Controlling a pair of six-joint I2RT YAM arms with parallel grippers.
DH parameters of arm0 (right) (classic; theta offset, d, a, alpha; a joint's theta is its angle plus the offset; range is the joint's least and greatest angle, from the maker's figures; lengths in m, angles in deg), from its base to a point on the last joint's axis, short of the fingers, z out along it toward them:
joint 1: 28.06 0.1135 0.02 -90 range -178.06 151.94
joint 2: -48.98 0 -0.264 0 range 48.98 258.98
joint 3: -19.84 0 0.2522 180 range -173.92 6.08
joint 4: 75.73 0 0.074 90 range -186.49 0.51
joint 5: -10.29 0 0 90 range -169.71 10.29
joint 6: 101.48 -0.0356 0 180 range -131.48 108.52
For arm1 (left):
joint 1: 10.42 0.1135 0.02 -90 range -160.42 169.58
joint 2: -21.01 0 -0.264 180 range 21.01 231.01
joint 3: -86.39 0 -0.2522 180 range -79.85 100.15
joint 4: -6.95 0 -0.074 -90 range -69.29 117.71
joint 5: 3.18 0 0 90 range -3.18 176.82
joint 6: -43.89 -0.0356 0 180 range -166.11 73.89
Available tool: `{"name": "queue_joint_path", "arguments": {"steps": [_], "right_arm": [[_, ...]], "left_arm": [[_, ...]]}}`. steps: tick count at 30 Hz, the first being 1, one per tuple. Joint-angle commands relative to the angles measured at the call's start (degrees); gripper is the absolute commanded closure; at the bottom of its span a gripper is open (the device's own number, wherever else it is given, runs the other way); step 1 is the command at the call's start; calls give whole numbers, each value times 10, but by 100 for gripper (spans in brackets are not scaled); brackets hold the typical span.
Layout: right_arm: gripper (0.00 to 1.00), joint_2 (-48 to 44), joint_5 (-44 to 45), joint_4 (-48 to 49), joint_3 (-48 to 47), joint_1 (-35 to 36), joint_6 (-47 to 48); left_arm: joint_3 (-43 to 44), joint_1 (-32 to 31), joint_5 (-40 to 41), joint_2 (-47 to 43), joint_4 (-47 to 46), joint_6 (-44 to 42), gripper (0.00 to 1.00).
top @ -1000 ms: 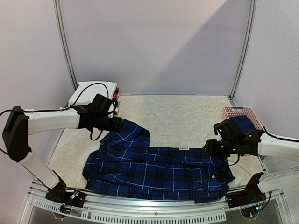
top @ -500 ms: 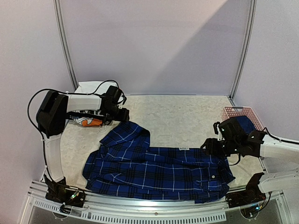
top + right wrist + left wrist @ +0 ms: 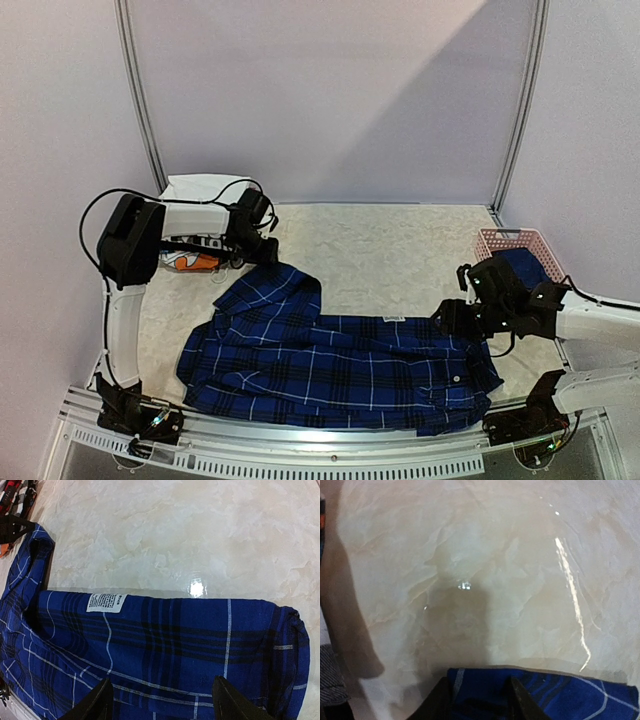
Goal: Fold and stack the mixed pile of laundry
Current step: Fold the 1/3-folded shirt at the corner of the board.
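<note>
The dark-blue plaid shirt (image 3: 330, 362) lies spread across the near half of the table, one sleeve (image 3: 275, 285) reaching toward the back left. My left gripper (image 3: 266, 252) is down at that sleeve's far tip. In the left wrist view its fingers (image 3: 519, 700) straddle the blue cuff edge (image 3: 485, 682) with a gap still between them. My right gripper (image 3: 447, 318) hovers open over the shirt's far right edge, and plaid cloth (image 3: 165, 640) fills the right wrist view below its wide-spread fingers (image 3: 95, 702). A navy garment (image 3: 522, 263) lies in the basket.
A pink lattice basket (image 3: 507, 238) stands at the right edge, behind my right arm. Folded white and black red-lettered garments (image 3: 195, 190) are stacked in the back left corner, next to my left arm. Bare marble tabletop (image 3: 390, 250) lies beyond the shirt.
My left arm swung its elbow in toward the back left and carried the gripper to the sleeve tip, where its jaws have narrowed around the cuff. The right gripper barely moved.
</note>
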State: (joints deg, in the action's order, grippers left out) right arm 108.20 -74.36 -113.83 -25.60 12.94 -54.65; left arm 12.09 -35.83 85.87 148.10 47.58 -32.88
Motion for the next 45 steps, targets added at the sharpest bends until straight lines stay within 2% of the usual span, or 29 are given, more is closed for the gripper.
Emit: {"name": "queue_joint_path", "arguments": {"steps": [1, 5, 11, 21, 25, 28, 32, 38, 45], "right_arm": [[32, -15, -3, -3, 9, 3, 3], [32, -18, -3, -8, 9, 3, 1], [32, -27, 5, -20, -3, 3, 2], [32, -37, 26, -47, -48, 2, 17], [31, -42, 32, -54, -63, 3, 20], [31, -48, 38, -60, -68, 2, 21], [31, -56, 40, -62, -70, 2, 21], [31, -54, 30, -48, -69, 2, 20], [31, -53, -1, -31, -70, 2, 22]], "left_arm": [[19, 6, -17, 14, 6, -4, 74], [21, 5, -33, 9, 3, 1, 100], [-30, 0, -44, -71, -27, 15, 100], [-165, -54, -12, -308, -60, 4, 100], [-220, -96, 7, -397, -61, 4, 100], [-295, -139, 42, -483, -82, 15, 100], [-389, -185, 50, -577, -108, 65, 100], [-432, -270, 79, -612, -120, 157, 100], [-379, -359, 113, -564, -151, 209, 100]]}}
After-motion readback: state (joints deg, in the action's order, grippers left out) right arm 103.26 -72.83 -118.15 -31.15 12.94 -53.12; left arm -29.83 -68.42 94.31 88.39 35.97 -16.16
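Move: The far end of the shirt's protruding left part lies right between the left hand's open fingertips, about 1 cm below the hand point. The folded stack's middle stands some 13 cm to the left, 6 cm farther out and about 5 cm higher. The shirt's white tag lies roughly 23 cm to the right and 17 cm back, near table level. From the right hand, that far end is about 33 cm left, 23 cm ahead and 8 cm down. The left fingers shut on the shirt's far edge, pinching it, then lift it and draw it back over the shirt towards the base: up about 20 cm while moving back, then onward nearly level for some 26 cm back in all, drifting right towards the end as the hand tips up and rolls some 30 degrees. The right hand, open and empty, rises about 5 cm. ##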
